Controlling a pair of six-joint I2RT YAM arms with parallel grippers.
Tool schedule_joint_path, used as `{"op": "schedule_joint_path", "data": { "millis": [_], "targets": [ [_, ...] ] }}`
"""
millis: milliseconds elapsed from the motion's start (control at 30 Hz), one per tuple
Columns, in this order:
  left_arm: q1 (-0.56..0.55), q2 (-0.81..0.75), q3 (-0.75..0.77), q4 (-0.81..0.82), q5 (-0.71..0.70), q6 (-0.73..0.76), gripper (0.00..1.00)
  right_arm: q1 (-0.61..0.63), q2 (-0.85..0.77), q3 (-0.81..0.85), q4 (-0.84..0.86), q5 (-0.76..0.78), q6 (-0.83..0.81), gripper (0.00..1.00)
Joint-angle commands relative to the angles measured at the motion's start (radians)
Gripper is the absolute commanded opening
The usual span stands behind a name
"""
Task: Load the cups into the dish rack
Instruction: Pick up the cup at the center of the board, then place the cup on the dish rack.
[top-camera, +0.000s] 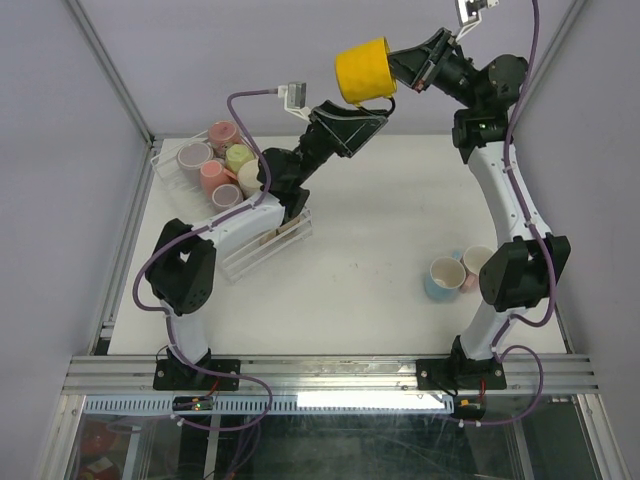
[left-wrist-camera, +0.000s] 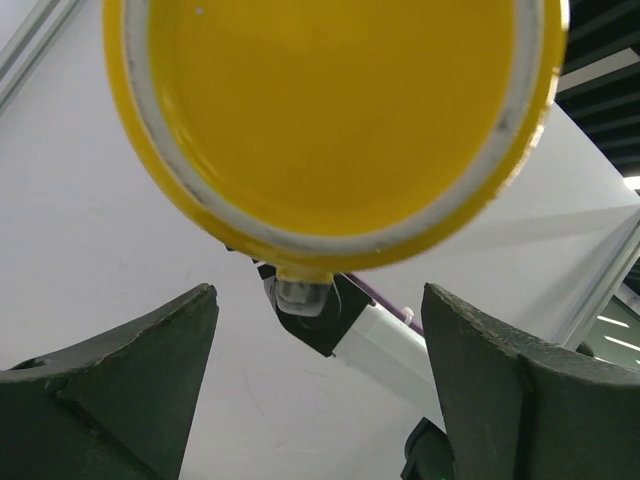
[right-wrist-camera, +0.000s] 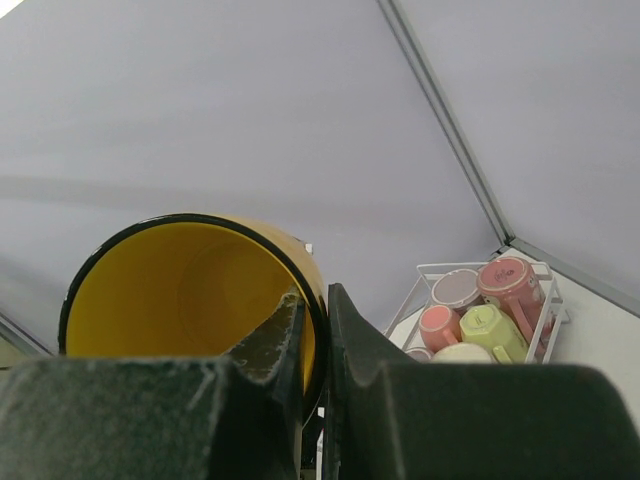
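Observation:
A yellow cup (top-camera: 364, 69) hangs high above the back of the table, its mouth toward my right gripper (top-camera: 402, 68), which is shut on its rim. In the right wrist view one finger sits inside the yellow cup (right-wrist-camera: 170, 290) and the other outside, at the right gripper (right-wrist-camera: 318, 300). My left gripper (top-camera: 372, 110) is just below the cup and open. Seen from the left wrist, the cup's base (left-wrist-camera: 340, 110) fills the top, beyond the left gripper (left-wrist-camera: 320, 340), with the cup's handle between its fingers. The clear dish rack (top-camera: 280, 240) at the left holds several cups, among them pink (top-camera: 222, 133) and green (top-camera: 238, 157).
A light blue cup (top-camera: 440, 280) and a cream cup (top-camera: 478, 262) stand together on the white table near the right arm's base. The rack (right-wrist-camera: 430, 275) with its cups shows at lower right in the right wrist view. Enclosure walls rise close at left, right and back.

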Motion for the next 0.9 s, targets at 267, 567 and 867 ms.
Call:
{"op": "schedule_joint_path", "data": {
  "millis": [267, 567, 867],
  "targets": [
    [-0.010, 0.011, 0.059, 0.157, -0.038, -0.032, 0.69, 0.054, -0.116, -0.041, 0.086, 0.021, 0.002, 0.00],
    [-0.009, 0.007, 0.036, 0.229, -0.088, -0.065, 0.14, 0.077, -0.137, -0.090, 0.075, 0.024, -0.011, 0.00],
    [-0.009, -0.022, -0.016, 0.246, -0.075, -0.060, 0.00, 0.079, -0.151, -0.115, 0.074, 0.010, -0.030, 0.00]
  ]
}}
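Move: The right hand already holds the yellow cup sideways by its rim. The cup's handle waits just off the left fingertips, about 2 cm ahead, 1 cm to the right and 3 cm above. The cup's body is roughly 7 cm ahead of the left hand, 1 cm left and 5 cm up; the loaded dish rack is some 30 cm left, 5 cm ahead and 40 cm below. From the right hand the handle lies around 5 cm back, 3 cm left and 1 cm lower. Leftward, back and down, about 2 cm each way, the right hand brings the held cup towards the left gripper, its rim pinch kept. The left hand edges up 1 to 2 cm to meet the cup, drifting slightly left, then shuts its wide-open fingers and pinches the handle. ##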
